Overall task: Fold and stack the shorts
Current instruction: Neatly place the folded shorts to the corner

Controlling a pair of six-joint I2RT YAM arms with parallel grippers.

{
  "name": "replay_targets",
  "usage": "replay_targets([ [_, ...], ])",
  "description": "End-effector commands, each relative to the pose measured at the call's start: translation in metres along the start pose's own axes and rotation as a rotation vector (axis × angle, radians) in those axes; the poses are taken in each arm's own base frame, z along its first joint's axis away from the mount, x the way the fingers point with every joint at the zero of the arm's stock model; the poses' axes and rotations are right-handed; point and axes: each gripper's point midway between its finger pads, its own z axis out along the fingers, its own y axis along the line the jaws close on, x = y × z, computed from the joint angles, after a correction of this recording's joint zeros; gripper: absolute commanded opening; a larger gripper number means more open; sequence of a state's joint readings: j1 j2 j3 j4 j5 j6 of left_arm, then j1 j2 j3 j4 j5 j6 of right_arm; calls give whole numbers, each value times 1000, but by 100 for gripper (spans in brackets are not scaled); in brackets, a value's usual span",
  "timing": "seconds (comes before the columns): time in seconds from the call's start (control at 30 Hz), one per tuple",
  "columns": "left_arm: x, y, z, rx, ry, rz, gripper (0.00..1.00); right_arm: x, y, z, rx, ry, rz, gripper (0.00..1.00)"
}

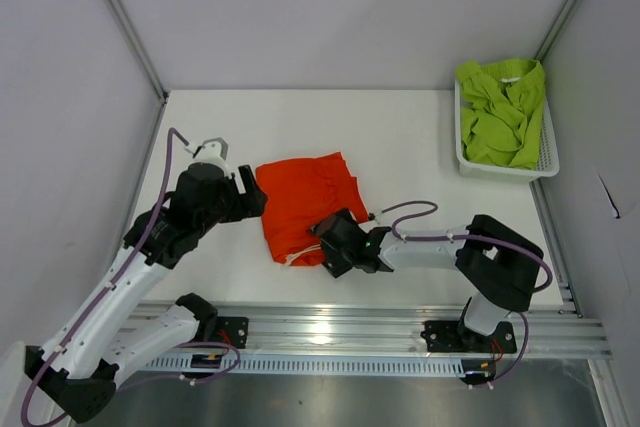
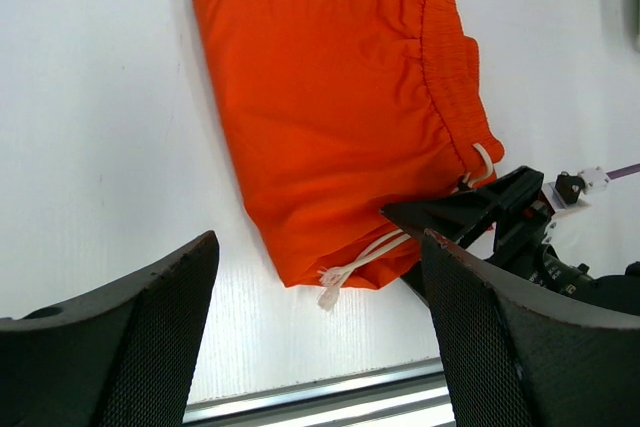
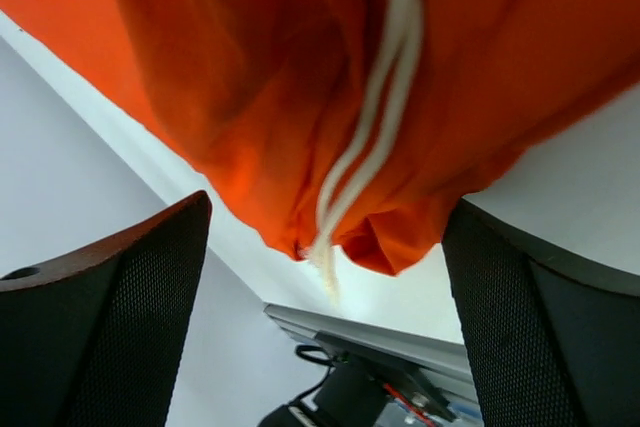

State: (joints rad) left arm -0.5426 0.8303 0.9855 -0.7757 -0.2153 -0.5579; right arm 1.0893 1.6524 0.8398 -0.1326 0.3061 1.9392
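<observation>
The orange-red shorts [image 1: 305,202] lie folded on the white table, with the white drawstring [image 2: 362,255] hanging out at the near corner. My left gripper [image 1: 256,194] stands open at the shorts' left edge, its fingers [image 2: 130,337] apart over bare table with nothing between them. My right gripper [image 1: 324,239] is open at the near right corner of the shorts. In the right wrist view the orange fabric [image 3: 300,77] and drawstring [image 3: 380,117] hang just ahead of the open gripper [image 3: 325,317]. The lime green shorts [image 1: 503,112] lie crumpled in the basket.
A white mesh basket [image 1: 505,169] stands at the far right of the table. A metal rail [image 1: 340,332] runs along the near edge by the arm bases. Grey walls close in the left, back and right sides.
</observation>
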Motion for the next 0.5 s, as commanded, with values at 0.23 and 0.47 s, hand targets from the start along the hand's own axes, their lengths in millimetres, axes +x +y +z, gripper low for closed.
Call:
replay_targets([
  [0.23,-17,10,-15,-49,-59,3,84,4,25,30,-53,-13,102,69],
  [0.47,-14,14,-11,-66,-57,9,84,2,26,43,-67,43,1,6],
])
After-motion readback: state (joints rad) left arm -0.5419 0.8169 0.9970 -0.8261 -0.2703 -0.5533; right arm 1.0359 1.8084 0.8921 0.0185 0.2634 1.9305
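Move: The right hand is open low over the near end of the shorts; the cloth its fingers will shut on lies about 2 cm to its left and 3 cm below, level with it fore and aft. The tail of the white cord hangs about 7 cm left and 2 cm back, and the middle of the folded shorts is roughly 9 cm ahead and 3 cm left. From the left hand, that near end is some 13 cm right, 2 cm back and 22 cm below. Forward about 3 cm in all, the right hand first slips some 2 cm left around the near end of the shorts, then presses on forward while sinking 2 cm. As it sinks, the wide-open fingers swing nearly shut and pinch the cloth together with its white cord, the wrist hardly turning. ##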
